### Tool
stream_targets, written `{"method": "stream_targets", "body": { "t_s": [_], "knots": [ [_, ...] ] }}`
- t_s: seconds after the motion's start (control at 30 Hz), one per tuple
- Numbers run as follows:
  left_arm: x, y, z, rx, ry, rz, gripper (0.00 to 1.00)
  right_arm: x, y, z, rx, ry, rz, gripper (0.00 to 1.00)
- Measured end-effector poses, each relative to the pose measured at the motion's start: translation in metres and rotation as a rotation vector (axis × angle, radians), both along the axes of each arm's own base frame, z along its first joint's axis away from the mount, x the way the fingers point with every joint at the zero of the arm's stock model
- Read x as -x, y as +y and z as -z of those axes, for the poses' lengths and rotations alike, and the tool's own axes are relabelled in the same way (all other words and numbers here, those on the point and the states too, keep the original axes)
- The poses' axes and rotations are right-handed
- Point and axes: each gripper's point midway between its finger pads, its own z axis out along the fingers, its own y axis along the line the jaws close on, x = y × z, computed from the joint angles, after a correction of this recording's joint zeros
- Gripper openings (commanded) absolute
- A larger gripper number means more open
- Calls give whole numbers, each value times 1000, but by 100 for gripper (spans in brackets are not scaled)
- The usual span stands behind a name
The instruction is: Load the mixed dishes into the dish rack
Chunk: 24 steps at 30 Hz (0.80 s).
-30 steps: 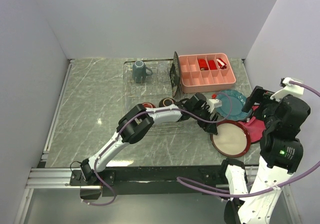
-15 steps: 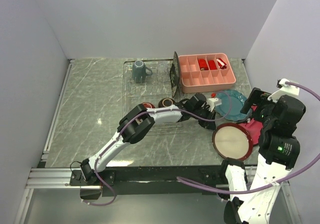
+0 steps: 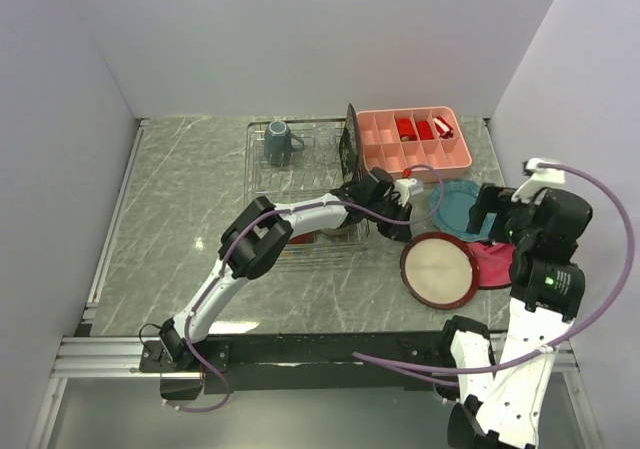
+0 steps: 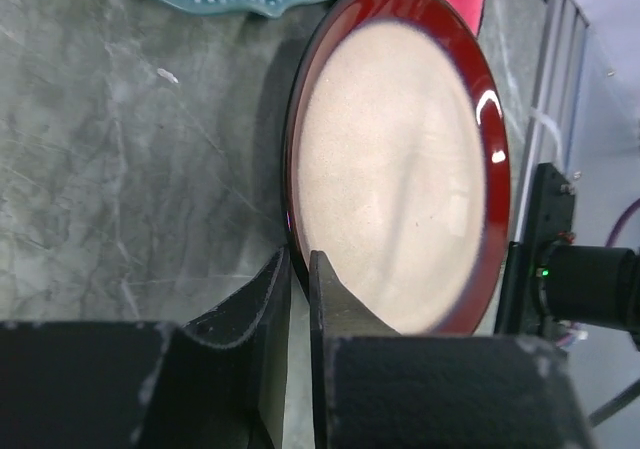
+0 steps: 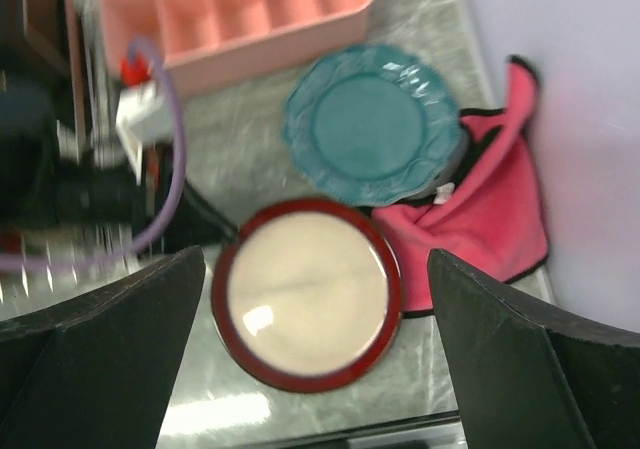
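Observation:
My left gripper [image 4: 298, 269] is shut on the left rim of the red-rimmed cream round plate [image 4: 400, 159], one finger on each face. The plate [image 3: 440, 271] is tilted just right of the dish rack [image 3: 300, 169], and its far edge lies against the cloth. The left gripper [image 3: 400, 231] reaches it from the rack side. My right gripper [image 5: 315, 259] hangs open high above the teal scalloped plate [image 3: 455, 204], which lies flat behind the cream one. In the rack stand the grey-blue mug [image 3: 280, 141] and the black floral square plate [image 3: 349, 149]. My left arm covers the rack's front.
The pink compartment tray [image 3: 415, 141] sits behind the teal plate, against the rack's right side. A pink-red cloth [image 3: 497, 266] lies bunched at the table's right edge, under the right arm [image 3: 540, 239]. A purple cable [image 5: 165, 139] loops off the left wrist.
My left gripper has shut on the cream plate's rim and drawn it left toward the rack. The right arm has swung slightly back and left, still open.

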Motion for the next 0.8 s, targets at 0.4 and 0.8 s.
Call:
{"method": "stream_targets", "body": {
  "t_s": [0.4, 0.8],
  "knots": [
    [5, 16, 4, -99, -190, 110, 1, -10, 14, 102, 176, 266, -444, 100],
    [-1, 54, -90, -27, -417, 176, 1, -46, 21, 169, 43, 456, -772, 96]
  ]
}}
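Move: The left hand already pinches the rim of the cream plate with the red edge. The dish rack's middle is about 23 cm to its left and 11 cm ahead; the teal plate is about 14 cm right and 6 cm ahead, 3 cm below. From the open right hand, the held plate's middle is some 27 cm below and 6 cm left, about level fore and aft; the teal plate is 14 cm ahead, and the pink cloth is 6 cm right, 1 cm ahead, both near table height. Down about 17 cm and slightly forward swings the right hand, wide open, its wrist turning some 45 degrees counter-clockwise and tipping down as it closes in on the held plate's right side without reaching it. Meanwhile the left hand keeps its rim pinch, dips slightly, then lifts the plate about 9 cm while drawing it left towards the rack, tilting its far side up. ##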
